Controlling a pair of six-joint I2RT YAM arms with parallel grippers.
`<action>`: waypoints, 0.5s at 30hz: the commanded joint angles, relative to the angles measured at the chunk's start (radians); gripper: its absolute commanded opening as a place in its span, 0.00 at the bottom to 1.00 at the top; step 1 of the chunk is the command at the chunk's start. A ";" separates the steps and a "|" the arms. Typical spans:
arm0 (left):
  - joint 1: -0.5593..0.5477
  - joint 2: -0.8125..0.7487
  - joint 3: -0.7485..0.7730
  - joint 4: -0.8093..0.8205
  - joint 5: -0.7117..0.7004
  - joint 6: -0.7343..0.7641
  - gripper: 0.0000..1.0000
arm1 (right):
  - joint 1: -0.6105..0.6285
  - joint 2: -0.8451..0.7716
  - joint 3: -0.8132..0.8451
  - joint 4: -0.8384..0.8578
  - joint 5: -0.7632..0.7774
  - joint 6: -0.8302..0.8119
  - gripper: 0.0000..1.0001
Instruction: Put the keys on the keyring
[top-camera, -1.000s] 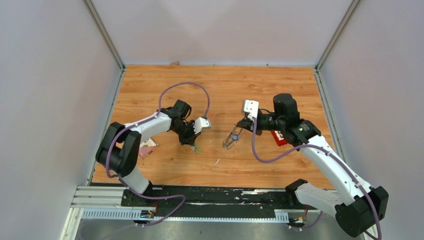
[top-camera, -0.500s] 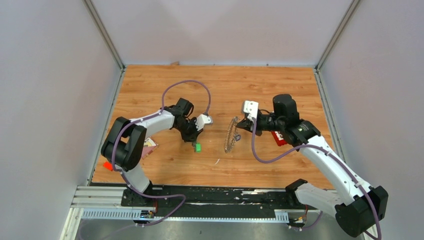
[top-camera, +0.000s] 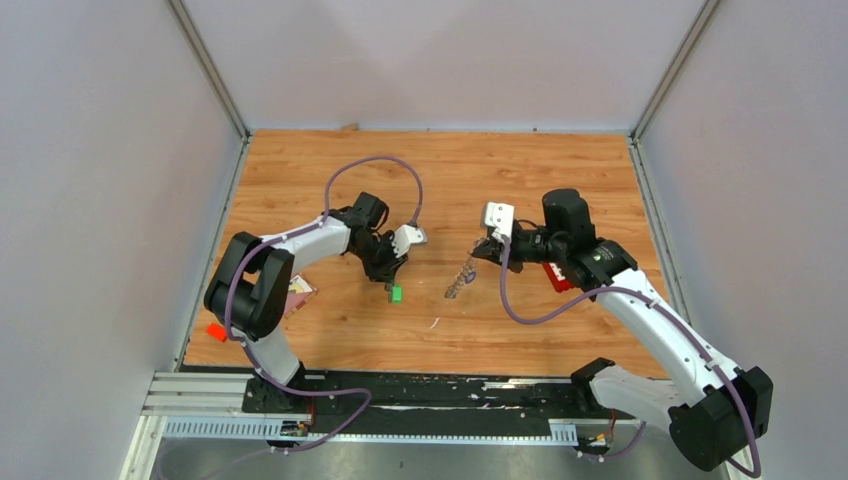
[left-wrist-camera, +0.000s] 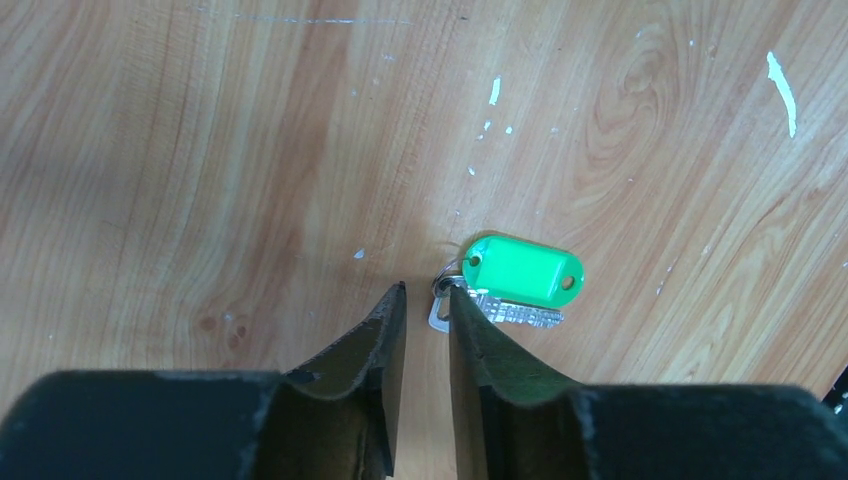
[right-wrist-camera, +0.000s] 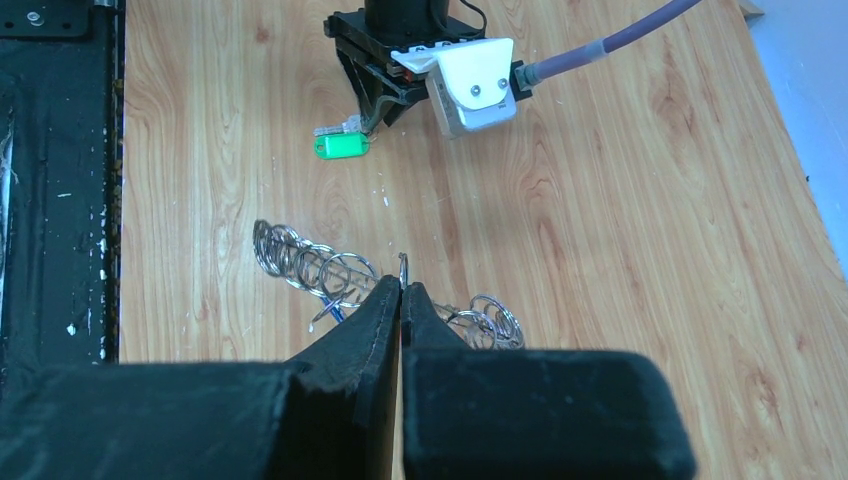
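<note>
The green-headed key (left-wrist-camera: 522, 271) lies flat on the wooden table, its silver blade (left-wrist-camera: 515, 314) beneath the tag. My left gripper (left-wrist-camera: 428, 288) stands just behind it, slightly open with nothing between its fingers; the right-hand fingertip (left-wrist-camera: 462, 300) sits against the key's small loop. In the top view the left gripper (top-camera: 390, 272) is right above the green key (top-camera: 397, 293). My right gripper (right-wrist-camera: 402, 285) is shut on the wire of the keyring (right-wrist-camera: 300, 262), which hangs edge-on above the table (top-camera: 460, 280). A blue key (right-wrist-camera: 333, 311) dangles among its rings.
A red block (top-camera: 557, 276) lies under the right arm's forearm. A pink card (top-camera: 297, 295) sits by the left arm's base, and a small red piece (top-camera: 215, 331) lies near the table's left front edge. Walls enclose the table on three sides.
My left gripper has opened and the green key now lies loose on the table. The keyring in my right gripper has swung from face-on to edge-on.
</note>
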 joint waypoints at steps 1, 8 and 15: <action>-0.003 -0.015 0.034 -0.037 0.003 0.117 0.32 | -0.002 -0.005 0.006 0.038 -0.029 -0.016 0.00; 0.000 0.009 0.103 -0.130 -0.007 0.368 0.43 | -0.002 -0.005 0.009 0.031 -0.026 -0.019 0.00; 0.000 0.077 0.187 -0.291 0.049 0.674 0.54 | -0.001 -0.012 0.010 0.025 -0.012 -0.026 0.00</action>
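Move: The key with its green tag lies flat on the table just by the left fingertips, its middle about 3 cm back from the left hand, 1 cm to the right and 2 cm below. The steel keyring hangs about 13 cm to the left hand's right, 3 cm back and 12 cm higher; a pink card lies 16 cm to its left and 3 cm back. From the right hand, the key is about 15 cm left, 1 cm ahead and 20 cm below. The left hand lingers low beside the key while its slightly parted fingers spread to about half open, then draws forward and up, some 2 cm each way, away from the key and its green tag. As it goes, the wrist turns clockwise by a little over 20 degrees, with a smaller tilt, while the right hand stays put and keeps its shut fingers on the steel keyring. ##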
